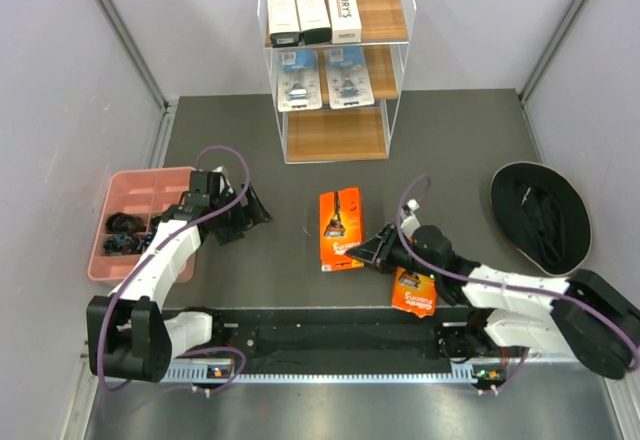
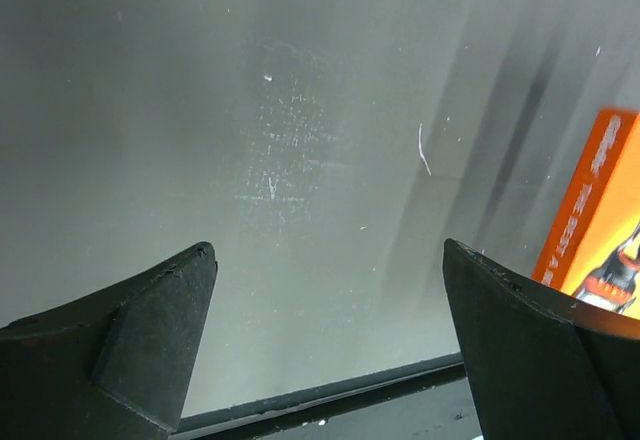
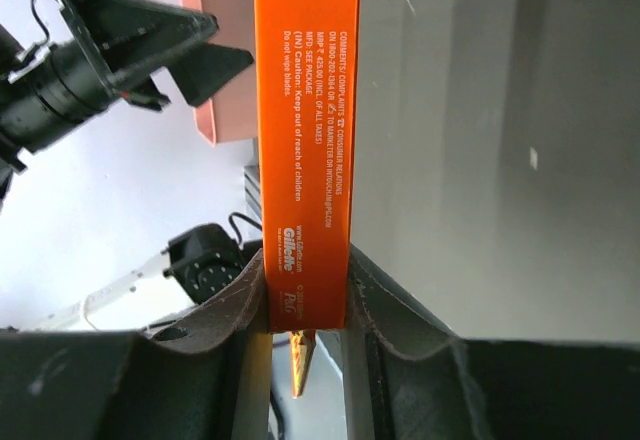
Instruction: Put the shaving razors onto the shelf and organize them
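The shelf point(image 1: 335, 135) stands at the back. Three white razor boxes point(image 1: 313, 12) lie on its top tier and two blue blister packs point(image 1: 323, 77) on the middle tier. The bottom tier is bare. An orange razor card point(image 1: 340, 228) is held up above mid-table, and my right gripper point(image 1: 374, 250) is shut on its near right edge. In the right wrist view, that orange card point(image 3: 305, 110) is pinched edge-on in the right gripper point(image 3: 305, 290). A second orange card point(image 1: 413, 292) lies beneath the right arm. My left gripper point(image 1: 250, 215) hangs open left of the card, the left gripper point(image 2: 330, 260) holding nothing, with the orange card point(image 2: 600, 230) at its right.
A pink compartment tray point(image 1: 140, 195) with dark small items sits at the left, beside the left arm. A round black hat-like object point(image 1: 540, 215) lies at the right. Grey walls close in the table on both sides.
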{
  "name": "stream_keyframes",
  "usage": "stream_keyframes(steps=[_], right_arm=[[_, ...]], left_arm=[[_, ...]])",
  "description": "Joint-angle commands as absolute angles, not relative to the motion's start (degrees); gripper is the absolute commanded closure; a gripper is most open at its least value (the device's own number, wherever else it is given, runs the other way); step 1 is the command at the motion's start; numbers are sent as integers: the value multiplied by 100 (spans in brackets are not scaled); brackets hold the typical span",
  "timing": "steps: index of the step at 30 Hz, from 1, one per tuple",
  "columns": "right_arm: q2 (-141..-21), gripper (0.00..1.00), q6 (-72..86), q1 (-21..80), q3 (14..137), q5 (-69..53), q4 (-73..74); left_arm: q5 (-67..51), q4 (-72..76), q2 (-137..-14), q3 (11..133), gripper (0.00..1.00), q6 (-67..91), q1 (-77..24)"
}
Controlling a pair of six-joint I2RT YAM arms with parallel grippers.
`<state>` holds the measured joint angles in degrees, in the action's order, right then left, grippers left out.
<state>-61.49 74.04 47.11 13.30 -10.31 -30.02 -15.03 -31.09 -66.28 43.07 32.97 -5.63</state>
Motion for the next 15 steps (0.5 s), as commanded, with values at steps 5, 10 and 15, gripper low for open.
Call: stream_keyframes(steps=[5, 10, 15], right_arm=[[-7566, 100, 7146, 4219, 2547, -1748, -4245], [-8498, 100, 7093, 3929, 3330, -2117, -4535], [-9570, 100, 7093, 3630, 4340, -2320, -4579]], left_arm=[[-1591, -3155, -6539, 4298, 1, 3041, -483], [-1608, -3182, -6574, 4298, 1, 2979, -457], [-1652, -3164, -6565, 4263, 1, 2945, -439]])
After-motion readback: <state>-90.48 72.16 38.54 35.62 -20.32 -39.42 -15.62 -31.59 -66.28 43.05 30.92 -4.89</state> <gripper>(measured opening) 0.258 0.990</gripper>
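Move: The right hand already holds an orange Gillette box. The empty bottom shelf's middle is about 28 cm ahead, 5 cm to the left and some 7 cm below it. The middle shelf with the blister packs stands right above the bottom one, roughly 15 cm higher; the other orange box lies about 8 cm back, 15 cm right and 9 cm down from the right hand. From the left hand, the bottom shelf is some 22 cm ahead and 21 cm right, 7 cm lower. Keeping its pinch on the near right part of the orange box, the right hand carries it forward and to the left, about 10 cm out and 5 cm across, towards the bottom shelf. It gathers speed all the way and rises only a little, its wrist hardly turning, fingers unchanged. ##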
